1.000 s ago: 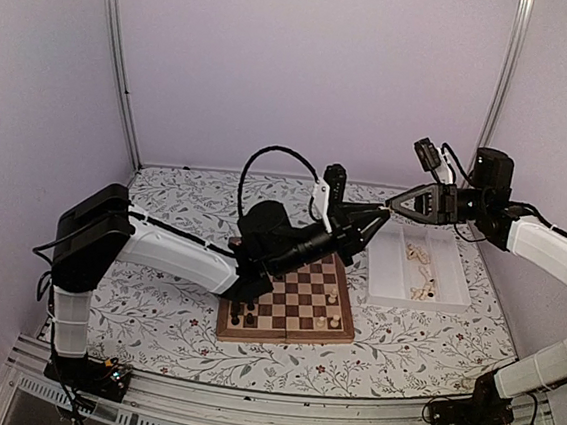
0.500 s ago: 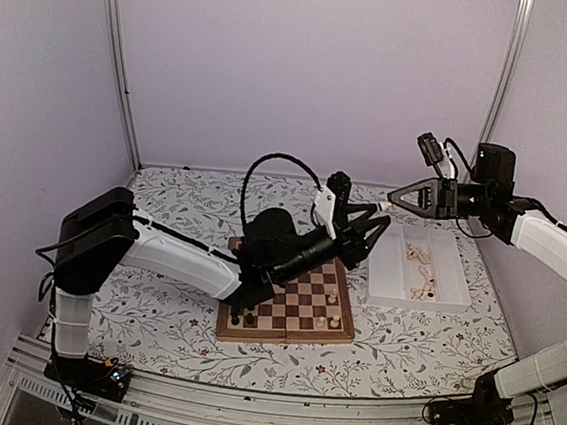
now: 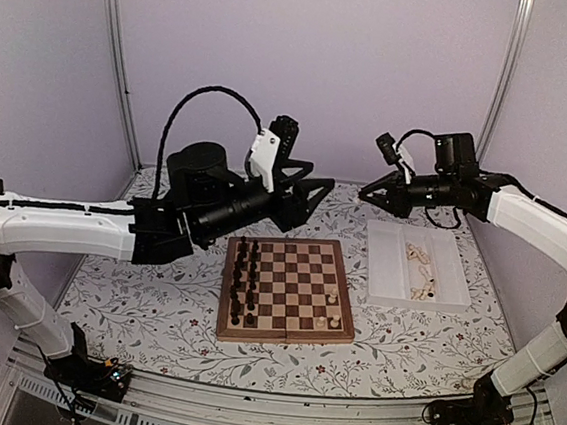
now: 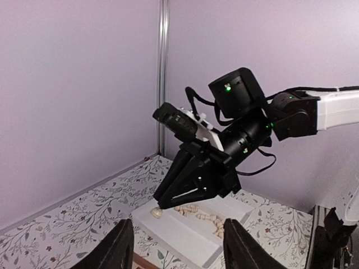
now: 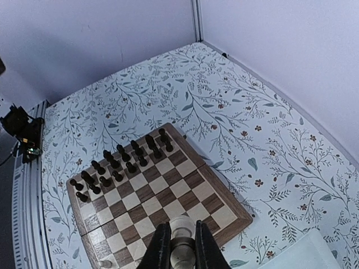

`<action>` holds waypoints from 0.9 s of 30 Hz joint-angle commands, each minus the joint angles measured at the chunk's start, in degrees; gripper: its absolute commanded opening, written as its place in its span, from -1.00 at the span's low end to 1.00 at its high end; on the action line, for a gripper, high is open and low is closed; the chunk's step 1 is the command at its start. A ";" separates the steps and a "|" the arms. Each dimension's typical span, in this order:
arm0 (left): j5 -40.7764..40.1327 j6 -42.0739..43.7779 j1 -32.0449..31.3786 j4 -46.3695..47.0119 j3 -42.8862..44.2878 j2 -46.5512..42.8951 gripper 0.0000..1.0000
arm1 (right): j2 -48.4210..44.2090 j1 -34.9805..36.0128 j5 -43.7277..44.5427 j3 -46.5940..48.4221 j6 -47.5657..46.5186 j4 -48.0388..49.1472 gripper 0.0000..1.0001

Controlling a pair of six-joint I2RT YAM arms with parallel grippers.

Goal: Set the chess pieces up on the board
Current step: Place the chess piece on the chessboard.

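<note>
The board (image 3: 298,326) lies in the middle of the table, with dark pieces (image 3: 247,279) in its two left columns and three pale chess pieces (image 3: 333,300) near its right edge. My right gripper (image 3: 365,193) hangs above the table behind the board's far right corner, shut on a pale piece (image 5: 183,234). In the right wrist view the board (image 5: 221,210) lies below the gripper (image 5: 182,225). My left gripper (image 3: 315,199) is raised behind the board, open and empty. In the left wrist view the left gripper (image 4: 178,251) faces the right gripper (image 4: 161,208) and its piece (image 4: 157,213).
A white ridged tray (image 3: 387,268) sits right of the board with several loose pale pieces (image 3: 421,269) lying in it. The flowered tablecloth (image 3: 154,301) covers the table. Lilac walls and metal posts (image 3: 118,56) close in the back and sides.
My left gripper has opened and drawn back to the left and up, away from the right one. My right gripper has shut on the pale piece and moved left towards the board.
</note>
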 commanded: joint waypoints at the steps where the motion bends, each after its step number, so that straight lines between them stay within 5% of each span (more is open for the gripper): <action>1: 2.41 -2.72 8.08 -16.80 -1.79 -0.94 0.13 | 4.76 4.02 11.23 -2.62 -8.89 0.71 -1.00; 11: 16.71 -13.30 21.78 -13.92 -6.79 -4.09 0.13 | 15.02 10.21 20.09 -3.09 -14.88 2.28 -1.00; 27: 14.52 -12.94 23.06 -12.38 -9.18 -7.78 0.12 | 22.02 10.99 21.41 -1.66 -15.46 2.05 -1.00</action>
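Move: The right hand already holds the white piece; the empty light square for it, on the chessboard's right edge near the far corner, lies about 25 cm below and 4 cm left. The nearest standing white pieces are some 8 cm back from that square along the same edge; the white tray's middle lies 14 cm right of the hand, 4 cm ahead. From the left hand the square is 10 cm ahead, 6 cm right and 34 cm down. The right hand keeps its grip on the white piece and drops fast, slowing at the end, about 20 cm down and a little left onto the approach to the right-edge square, its fingers tipping some 25 degrees more steeply downward. The empty left hand draws away to its left and forward, also sinking before easing partly back up, tipping down about 20 degrees with fingers still open. ##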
